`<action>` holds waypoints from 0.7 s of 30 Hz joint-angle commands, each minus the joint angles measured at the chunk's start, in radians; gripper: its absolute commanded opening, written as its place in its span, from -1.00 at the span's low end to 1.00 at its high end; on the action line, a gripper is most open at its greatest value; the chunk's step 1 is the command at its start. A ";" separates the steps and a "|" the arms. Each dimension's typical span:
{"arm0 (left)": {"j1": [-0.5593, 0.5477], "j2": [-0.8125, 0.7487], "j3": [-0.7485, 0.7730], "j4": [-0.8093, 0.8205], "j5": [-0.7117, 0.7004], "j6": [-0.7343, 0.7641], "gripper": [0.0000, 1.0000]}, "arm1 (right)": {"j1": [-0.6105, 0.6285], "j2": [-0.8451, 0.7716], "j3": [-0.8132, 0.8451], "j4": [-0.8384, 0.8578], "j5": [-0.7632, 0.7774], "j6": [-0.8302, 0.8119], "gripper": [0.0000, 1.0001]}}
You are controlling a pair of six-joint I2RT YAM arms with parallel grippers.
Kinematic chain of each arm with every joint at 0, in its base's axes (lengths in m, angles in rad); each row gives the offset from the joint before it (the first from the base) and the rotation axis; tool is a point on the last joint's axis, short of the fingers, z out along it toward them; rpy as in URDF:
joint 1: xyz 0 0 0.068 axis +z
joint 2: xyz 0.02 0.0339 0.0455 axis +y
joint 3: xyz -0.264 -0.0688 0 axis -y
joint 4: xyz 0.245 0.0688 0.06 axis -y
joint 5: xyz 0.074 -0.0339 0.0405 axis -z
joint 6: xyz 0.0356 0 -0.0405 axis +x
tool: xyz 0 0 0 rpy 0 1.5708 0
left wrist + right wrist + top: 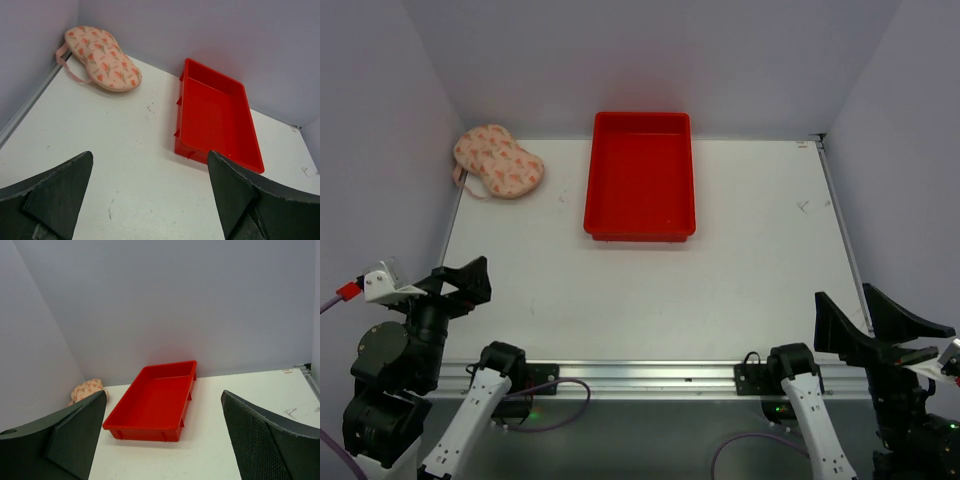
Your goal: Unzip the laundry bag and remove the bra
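The laundry bag [498, 162] is a peanut-shaped cream-pink pouch with orange-red print and a pink loop. It lies closed in the far left corner of the table and also shows in the left wrist view [102, 59] and, partly hidden by a finger, in the right wrist view [88, 390]. The bra is not in view. My left gripper [462, 279] is open and empty at the near left edge, far from the bag. My right gripper [865, 322] is open and empty at the near right edge.
A red rectangular tray [641, 187] stands at the back middle of the white table [650, 290] and has nothing in it. Grey walls close the left, back and right sides. A metal rail [650, 378] runs along the near edge.
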 commanded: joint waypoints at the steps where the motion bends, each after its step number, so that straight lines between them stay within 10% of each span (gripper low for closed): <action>1: -0.006 0.023 -0.028 0.004 0.034 -0.023 1.00 | -0.002 -0.013 -0.016 -0.012 -0.006 0.011 0.97; 10: -0.006 0.126 -0.220 0.109 0.185 -0.084 1.00 | -0.002 0.010 -0.080 -0.012 -0.172 0.067 0.97; 21: 0.036 0.590 -0.398 0.697 0.075 -0.268 1.00 | -0.002 0.039 -0.276 0.052 -0.322 0.113 0.97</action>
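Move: The laundry bag lies roughly 41 cm ahead of the left hand, 11 cm to its left and 32 cm below. The red tray, at about the bag's height, is some 35 cm ahead of that hand and 26 cm to its right. From the right hand the bag is about 48 cm ahead, 64 cm left and 41 cm below. The open left hand sinks forward-right about 20 cm towards the laundry bag, tipping down; the right sinks forward-left. ##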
